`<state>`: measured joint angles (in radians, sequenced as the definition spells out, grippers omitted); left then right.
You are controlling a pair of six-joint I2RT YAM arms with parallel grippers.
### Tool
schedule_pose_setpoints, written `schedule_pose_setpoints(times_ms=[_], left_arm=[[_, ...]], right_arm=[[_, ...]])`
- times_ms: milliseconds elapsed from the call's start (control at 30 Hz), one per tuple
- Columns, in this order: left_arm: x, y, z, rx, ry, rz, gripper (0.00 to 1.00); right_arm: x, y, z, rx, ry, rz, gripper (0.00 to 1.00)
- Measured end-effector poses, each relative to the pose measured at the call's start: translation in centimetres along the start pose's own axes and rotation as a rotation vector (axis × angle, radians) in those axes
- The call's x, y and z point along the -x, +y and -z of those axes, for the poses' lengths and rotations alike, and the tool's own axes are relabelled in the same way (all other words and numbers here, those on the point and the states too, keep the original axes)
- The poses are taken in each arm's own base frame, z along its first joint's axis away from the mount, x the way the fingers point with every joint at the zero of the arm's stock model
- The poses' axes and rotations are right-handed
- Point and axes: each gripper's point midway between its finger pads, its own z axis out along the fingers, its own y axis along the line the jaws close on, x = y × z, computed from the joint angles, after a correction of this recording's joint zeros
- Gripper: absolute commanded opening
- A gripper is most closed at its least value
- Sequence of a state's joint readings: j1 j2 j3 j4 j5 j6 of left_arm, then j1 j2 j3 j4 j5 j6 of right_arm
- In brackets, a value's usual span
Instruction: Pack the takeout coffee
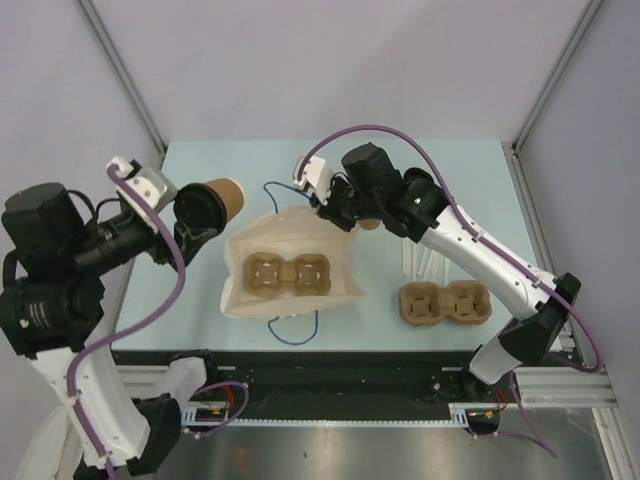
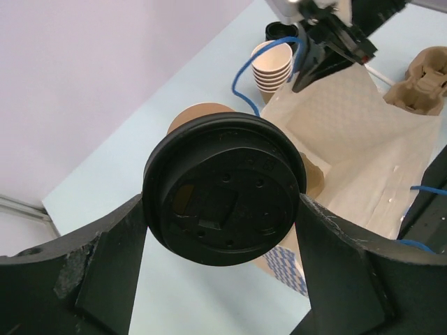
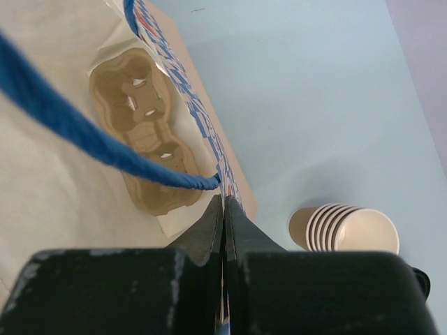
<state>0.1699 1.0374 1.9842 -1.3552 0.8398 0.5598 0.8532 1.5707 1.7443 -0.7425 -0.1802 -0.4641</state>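
The takeout coffee [image 1: 222, 198], a tan paper cup with a black lid [image 2: 223, 199], is held on its side above the table, left of the bag. My left gripper [image 1: 200, 214] is shut on it, its two fingers pressing the lid's rim from either side. The white paper bag [image 1: 248, 245] lies open in the middle with a brown cup carrier [image 1: 287, 275] inside. My right gripper [image 1: 335, 210] is shut on the bag's upper rim [image 3: 209, 150], beside the blue handle cord [image 3: 84, 132], holding the mouth open.
A second brown carrier [image 1: 445, 303] sits on the table at the right, with white sticks [image 1: 418, 265] behind it. A stack of lidless cups [image 3: 346, 227] and a loose black lid [image 2: 279, 31] stand past the bag. Another blue handle [image 1: 295, 328] lies by the near edge.
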Motion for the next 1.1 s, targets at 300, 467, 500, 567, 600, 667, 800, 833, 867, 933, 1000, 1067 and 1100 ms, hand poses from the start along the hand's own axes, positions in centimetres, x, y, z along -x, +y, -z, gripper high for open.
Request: schedule_pose_setpoints(times_ms=[300, 467, 500, 567, 600, 667, 800, 833, 867, 933, 1000, 1067, 1100], left_arm=[[-2.6, -2.0, -0.7, -0.083, 0.029, -0.023, 0.1], [-6.3, -2.6, -3.2, -0.191, 0.127, 0.017, 0.09], [-6.7, -2.8, -3.5, -0.209, 0.139, 0.017, 0.08], [-7.6, -3.2, -4.3, -0.248, 0.171, 0.011, 0.08], [-8.3, -3.5, -4.7, -0.258, 0.193, 0.009, 0.07], [-10.2, -4.0, -5.0, -0.272, 0.252, 0.009, 0.07], [-13.0, -4.4, -5.7, -0.275, 0.354, -0.014, 0.07], [-13.4, -4.4, -5.9, -0.273, 0.367, -0.033, 0.07], [-13.7, -4.5, -6.1, -0.273, 0.375, -0.054, 0.07], [-14.0, -4.6, -6.5, -0.267, 0.382, -0.1, 0.07], [-14.4, -4.8, -6.8, -0.263, 0.389, -0.138, 0.07], [-15.3, -4.9, -7.2, -0.256, 0.408, -0.179, 0.06], [-15.7, -4.9, -7.4, -0.252, 0.42, -0.192, 0.06]], right_arm=[[0.0, -0.4, -1.2, -0.003, 0.016, -0.006, 0.0], [0.5, -0.9, -2.4, -0.003, 0.026, -0.034, 0.0], [0.5, -0.9, -2.6, -0.002, 0.029, -0.041, 0.0], [0.6, -0.9, -2.8, 0.0, 0.033, -0.052, 0.0], [0.6, -0.9, -2.8, 0.0, 0.035, -0.055, 0.0], [0.7, -0.8, -2.7, 0.001, 0.034, -0.057, 0.0], [1.2, 0.0, -2.8, 0.015, 0.028, -0.045, 0.0], [1.3, 0.4, -2.8, 0.02, 0.026, -0.041, 0.0], [1.4, 0.5, -2.8, 0.022, 0.026, -0.038, 0.0], [1.6, 1.1, -2.9, 0.03, 0.024, -0.028, 0.0], [1.8, 1.5, -3.0, 0.029, 0.025, -0.019, 0.0], [2.0, 1.9, -3.0, 0.025, 0.028, -0.009, 0.0], [2.0, 2.0, -3.0, 0.022, 0.029, -0.006, 0.0]])
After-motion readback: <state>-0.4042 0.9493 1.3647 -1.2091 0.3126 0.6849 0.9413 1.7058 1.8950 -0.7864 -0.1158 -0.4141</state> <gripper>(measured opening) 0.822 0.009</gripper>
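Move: Ahead and far below the lidded cup in the left hand, the left well of the brown tray, inside the open paper bag, lies about 10 cm forward, 4 cm right and 42 cm down. The tray's right well is 10 cm farther right of it, while the bag's left rim is 1 cm forward, 1 cm right and 19 cm below the hand. From the right hand, which pinches the bag's far rim, the left well is level ahead, 13 cm left and 27 cm down; the cup stack stands 17 cm ahead, 14 cm right. Lowering the held cup about 17 cm into the bag's mouth towards the tray's left well, the left hand first eases back a little, then sinks while edging right, tipping down and rolling its left side up, some 30 degrees in all; its fingers keep their grip. The right hand keeps the rim pinched and draws it about 4 cm left. ##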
